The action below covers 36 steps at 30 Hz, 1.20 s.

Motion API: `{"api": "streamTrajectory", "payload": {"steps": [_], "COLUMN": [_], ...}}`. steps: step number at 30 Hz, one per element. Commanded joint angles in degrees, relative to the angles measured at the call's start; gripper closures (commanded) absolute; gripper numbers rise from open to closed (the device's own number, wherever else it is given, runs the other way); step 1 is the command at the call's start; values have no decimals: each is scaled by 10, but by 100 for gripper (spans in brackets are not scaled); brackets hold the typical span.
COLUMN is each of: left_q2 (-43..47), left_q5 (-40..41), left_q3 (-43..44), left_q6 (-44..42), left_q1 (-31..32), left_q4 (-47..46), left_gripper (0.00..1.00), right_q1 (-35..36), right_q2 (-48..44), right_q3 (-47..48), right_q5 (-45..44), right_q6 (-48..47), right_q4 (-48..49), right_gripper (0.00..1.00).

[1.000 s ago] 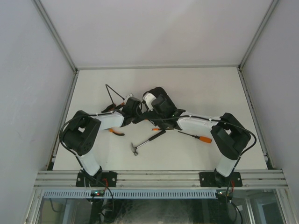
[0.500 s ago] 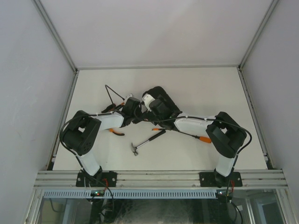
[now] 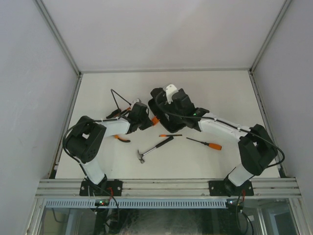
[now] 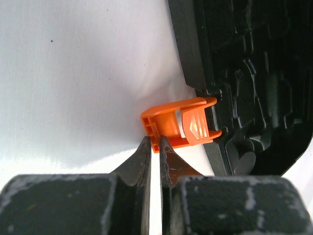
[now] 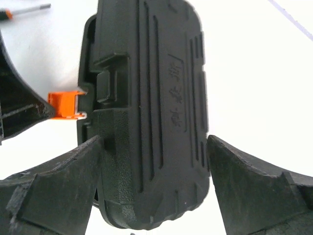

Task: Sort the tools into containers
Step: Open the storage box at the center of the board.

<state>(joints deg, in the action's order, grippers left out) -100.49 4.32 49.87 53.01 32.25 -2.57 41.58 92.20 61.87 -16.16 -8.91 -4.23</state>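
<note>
The black case (image 3: 157, 98) lies at mid-table. In the right wrist view its ribbed lid (image 5: 156, 98) fills the frame. My right gripper (image 5: 155, 139) is open and straddles the lid's near end, with one finger (image 5: 73, 171) against its left side and the other close by its right side. In the overhead view the right gripper (image 3: 167, 100) sits over the case. My left gripper (image 4: 155, 143) is shut on the edge of the orange latch (image 4: 178, 125) at the case's rim. The left gripper (image 3: 145, 119) meets the latch (image 3: 154, 120) from the left. A hammer (image 3: 154, 147) lies in front.
A thin screwdriver (image 3: 170, 135) and an orange-handled screwdriver (image 3: 205, 143) lie right of the hammer. Orange-handled pliers (image 3: 122, 138) lie partly under the left arm. A black-framed saw lies behind the left gripper. Frame rails border the table.
The right arm swung outward and its gripper moved farther back onto the case, jaws narrowing around the lid. The orange-handled screwdriver is now uncovered. The left gripper stayed on the latch.
</note>
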Motion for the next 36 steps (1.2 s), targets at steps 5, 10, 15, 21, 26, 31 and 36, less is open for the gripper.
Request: {"api": "streamTrajectory", "payload": {"steps": [5, 10, 15, 21, 26, 31, 36], "left_q2": [-24, -25, -27, -25, -26, -25, -26], "left_q5": [6, 6, 6, 7, 7, 10, 15], "left_q3": [-20, -16, -15, -10, -2, 7, 30], "left_q6": [-16, -19, -19, -24, -30, -42, -64], "left_q1": [3, 3, 3, 3, 3, 3, 3], "left_q4": [84, 88, 89, 95, 103, 115, 137], "left_gripper": [91, 91, 91, 91, 91, 91, 89], "right_q1": [-144, -218, -283, -349, -390, -417, -438], "right_q2": [-72, -70, -54, -23, 2, -1, -19], "right_q3": [-2, -10, -21, -45, -72, -84, -88], "right_q5": [151, 239, 335, 464, 540, 529, 482], "right_q6": [125, 179, 232, 308, 376, 389, 394], "right_q4": [-28, -20, 9, 84, 157, 165, 141], "right_gripper": [21, 25, 28, 32, 36, 37, 37]}}
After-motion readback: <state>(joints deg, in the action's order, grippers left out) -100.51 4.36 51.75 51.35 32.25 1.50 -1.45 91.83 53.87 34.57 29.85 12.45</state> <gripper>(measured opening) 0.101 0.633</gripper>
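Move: The storage box's lid stands part-raised between the right hand's open fingers, its middle some 2 cm ahead, 2 cm left and 4 cm below. The box's bottom half lies level fore-and-aft, about 6 cm left and 10 below; the orange latch is 3 cm back, 13 left, and the small screwdriver 10 back, 6 left, both at table height. The left hand already pinches that latch, with the lid about 6 cm ahead, 12 right and 7 above. The right hand carries the lid's free edge over the hinge, sweeping about 15 cm right and 6 cm forward while it first rises almost 5 cm and then sinks some 3 cm, rolling its left side up by about 55 degrees and narrowing its fingers part-way, with the lid still between them. The left hand stays put near the table, keeping its grip on the orange latch as the lid swings away from it. ##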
